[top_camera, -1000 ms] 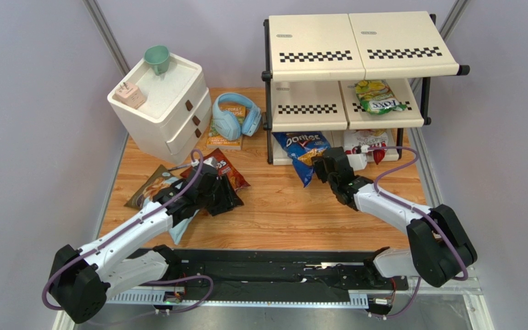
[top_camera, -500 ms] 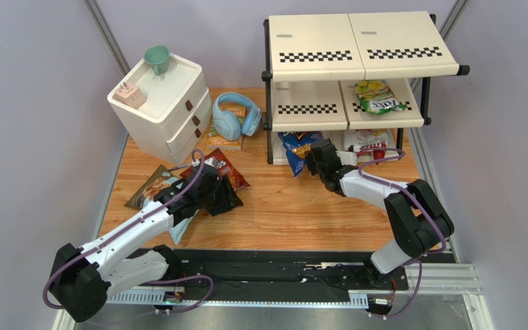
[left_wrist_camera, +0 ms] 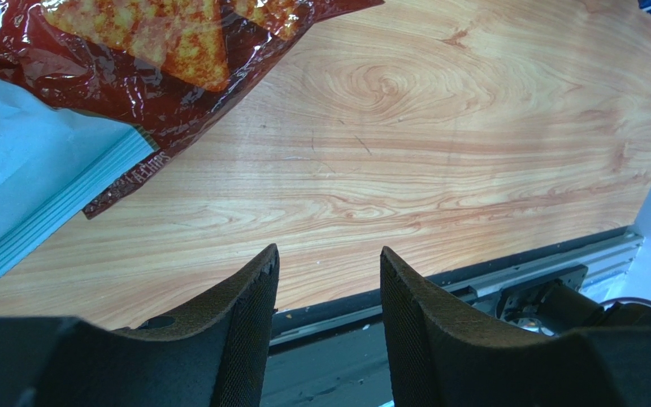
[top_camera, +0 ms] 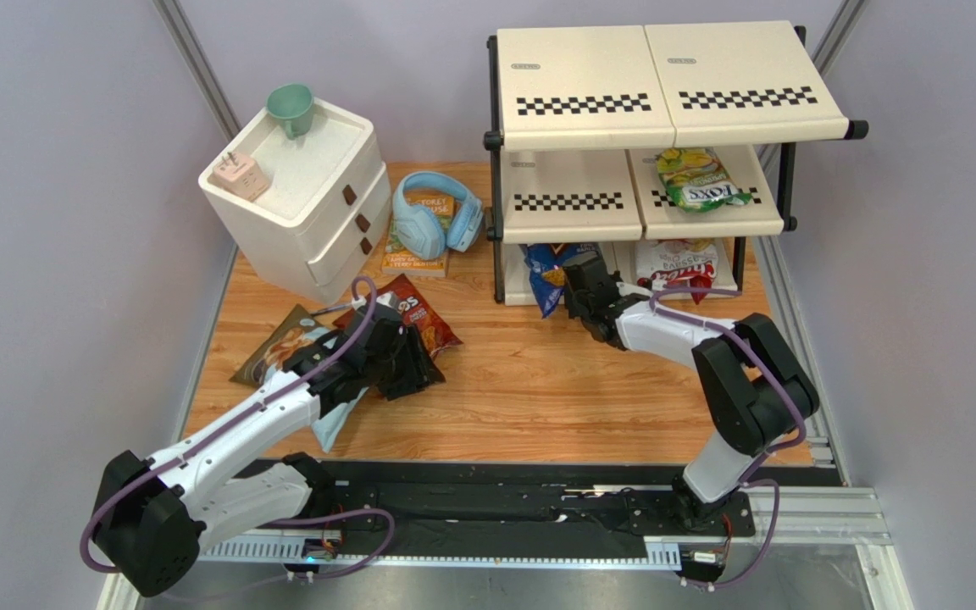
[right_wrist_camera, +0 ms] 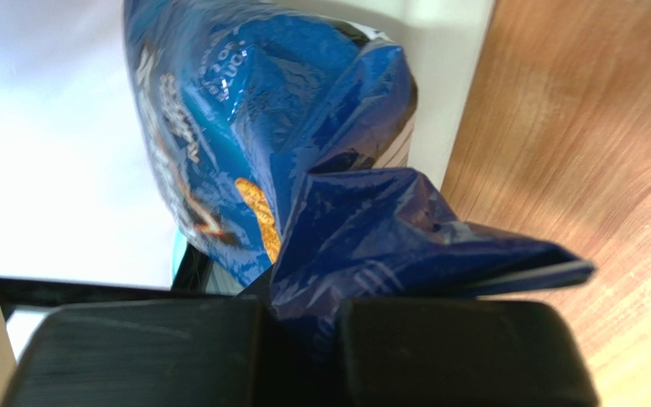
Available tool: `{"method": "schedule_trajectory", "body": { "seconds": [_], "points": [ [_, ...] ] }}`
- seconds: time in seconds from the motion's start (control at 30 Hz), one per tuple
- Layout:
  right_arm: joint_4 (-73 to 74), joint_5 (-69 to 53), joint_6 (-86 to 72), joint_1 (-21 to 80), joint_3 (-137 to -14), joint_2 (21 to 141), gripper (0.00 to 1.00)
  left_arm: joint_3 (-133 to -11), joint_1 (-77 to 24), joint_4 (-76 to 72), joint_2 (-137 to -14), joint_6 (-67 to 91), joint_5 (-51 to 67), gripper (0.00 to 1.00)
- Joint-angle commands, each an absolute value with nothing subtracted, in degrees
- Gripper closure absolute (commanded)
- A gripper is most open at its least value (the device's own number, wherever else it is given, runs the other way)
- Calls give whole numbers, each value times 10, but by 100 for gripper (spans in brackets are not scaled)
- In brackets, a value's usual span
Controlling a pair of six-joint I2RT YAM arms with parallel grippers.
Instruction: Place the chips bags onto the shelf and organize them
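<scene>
The cream shelf (top_camera: 671, 89) stands at the back right. My right gripper (top_camera: 586, 282) is shut on the crumpled end of the blue Doritos bag (right_wrist_camera: 303, 170), which lies pushed into the left side of the bottom tier (top_camera: 544, 270). A white-and-red bag (top_camera: 678, 263) sits beside it on that tier. On the middle tier rests a green-yellow bag (top_camera: 706, 178). The red Doritos bag (top_camera: 419, 311) lies on the table partly under a pale-blue bag with a brown top (top_camera: 279, 343). My left gripper (left_wrist_camera: 329, 254) hangs open and empty just beside the red bag (left_wrist_camera: 134, 51).
A white three-drawer cabinet (top_camera: 296, 191) at the back left carries a green cup (top_camera: 291, 108) and a small pink item (top_camera: 240, 174). Blue headphones (top_camera: 436, 216) lie on an orange book (top_camera: 423, 254) next to the shelf's black pole (top_camera: 495, 191). A black rail (top_camera: 493, 508) runs along the near edge.
The right arm has stretched forward and carried the blue Doritos bag from the table in front of the shelf into the bottom tier. The left arm has hardly moved.
</scene>
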State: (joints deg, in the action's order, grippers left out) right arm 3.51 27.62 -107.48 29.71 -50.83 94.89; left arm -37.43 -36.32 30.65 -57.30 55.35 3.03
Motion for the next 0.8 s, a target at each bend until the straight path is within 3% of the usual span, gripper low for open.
{"method": "schedule_trajectory", "body": {
  "seconds": [0.0,0.5,0.53,0.63,0.77],
  "points": [
    [68,323,-1136,294,-524,976,100,-388,-360,318,-566,543,26,47],
    [65,289,-1122,286,-615,1045,99,-381,-360,322,-556,543,29,47],
    [64,286,-1122,287,-613,1045,96,-381,-361,323,-554,542,27,47],
    [42,274,-1128,286,-580,1033,55,-379,-360,323,-550,542,25,47],
    [-41,246,-1126,285,-529,1014,39,-376,-360,316,-548,545,28,47]
  ]
}}
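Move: The right hand, still pinching the blue Doritos bag, is at the shelf's front; the middle of the bottom left bay lies about 6 cm ahead, roughly level sideways and 5 cm below. The red-and-white bag on the same tier is some 13 cm right and 3 cm ahead. The green bag on the middle tier is about 16 cm right, 8 ahead and 14 above. From the left hand that bay is roughly 23 cm ahead, 18 right and 8 below. The right hand pushes the pinched Doritos bag about 3.5 cm forward into the bottom left bay, then opens. ##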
